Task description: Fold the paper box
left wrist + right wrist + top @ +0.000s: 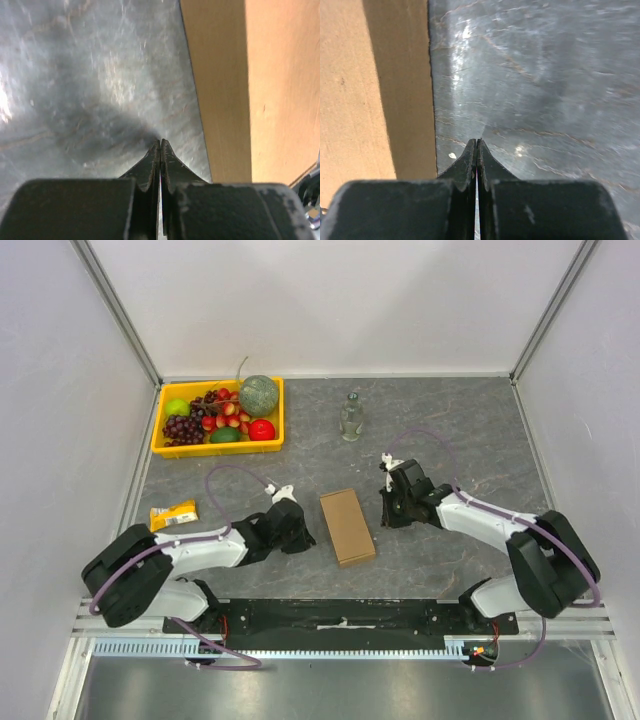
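Note:
The paper box [347,526] is a small flat brown cardboard mailer lying closed on the grey table between the two arms. My left gripper [300,532] rests just left of it, jaws pressed together and holding nothing; in the left wrist view the gripper [160,141] points down at bare table, with the box [260,90] to the right. My right gripper [385,508] sits just right of the box, also shut and empty; in the right wrist view the gripper [477,141] hangs over the table with the box [370,90] on the left.
A yellow tray [160,435] of fruit stands at the back left. A small clear glass bottle [351,417] stands upright behind the box. A yellow snack packet [173,514] lies by the left arm. White walls enclose the table on three sides.

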### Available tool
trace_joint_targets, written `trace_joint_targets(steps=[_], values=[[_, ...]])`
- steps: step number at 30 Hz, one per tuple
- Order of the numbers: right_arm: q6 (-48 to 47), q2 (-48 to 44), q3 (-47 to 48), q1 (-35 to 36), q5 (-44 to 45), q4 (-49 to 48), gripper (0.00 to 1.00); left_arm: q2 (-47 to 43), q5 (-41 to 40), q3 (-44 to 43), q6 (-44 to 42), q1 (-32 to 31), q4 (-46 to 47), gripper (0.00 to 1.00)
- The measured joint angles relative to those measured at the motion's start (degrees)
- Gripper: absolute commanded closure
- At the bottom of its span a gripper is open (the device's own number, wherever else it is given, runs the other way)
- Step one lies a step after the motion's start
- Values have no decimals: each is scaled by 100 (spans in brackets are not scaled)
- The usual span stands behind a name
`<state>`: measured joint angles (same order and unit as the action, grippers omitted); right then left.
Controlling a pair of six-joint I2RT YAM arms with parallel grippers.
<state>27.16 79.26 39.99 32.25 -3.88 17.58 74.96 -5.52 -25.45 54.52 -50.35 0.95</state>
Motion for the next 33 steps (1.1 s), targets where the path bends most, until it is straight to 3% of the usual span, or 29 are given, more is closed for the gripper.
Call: trace_joint_targets(steps=[5, 16, 29, 33], values=[[-129, 581, 2, -24, -625, -310, 100, 581, 142, -479, -380, 286, 61, 98], [-120, 837, 2, -28, -1207, -852, 100, 1539, 721, -1204, -831, 415, 461, 98], [-79, 636, -39, -85, -1506, -343, 96, 1974, 925, -1781, -1438, 570, 256, 98], [33, 109, -96, -39, -1054, -122, 95, 1961, 1067, -1784, -1521, 732, 190, 98]])
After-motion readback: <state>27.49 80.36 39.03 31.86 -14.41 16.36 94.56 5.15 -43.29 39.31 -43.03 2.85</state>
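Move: The box lies flat between the hands, its far end leaning left. Its middle is about 8 cm to the right and 3 cm ahead of the left hand, roughly level with the fingertips; from the right hand it is some 7 cm to the left and 2 cm back. The bottle stands about 30 cm ahead and 9 cm right of the left hand; the yellow packet is some 29 cm left of that hand and 6 cm ahead. Slide the shut left gripper low over the table, about 7 cm forward and 4 to 5 cm right, against the far half of the box's left side, turning the hand some 10 degrees clockwise. Meanwhile dip the right gripper 2 cm and bring it 3 to 4 cm left against the box's right side, nearer end, to swing the box round; then ease it back a little, lift it and draw it slightly right. ##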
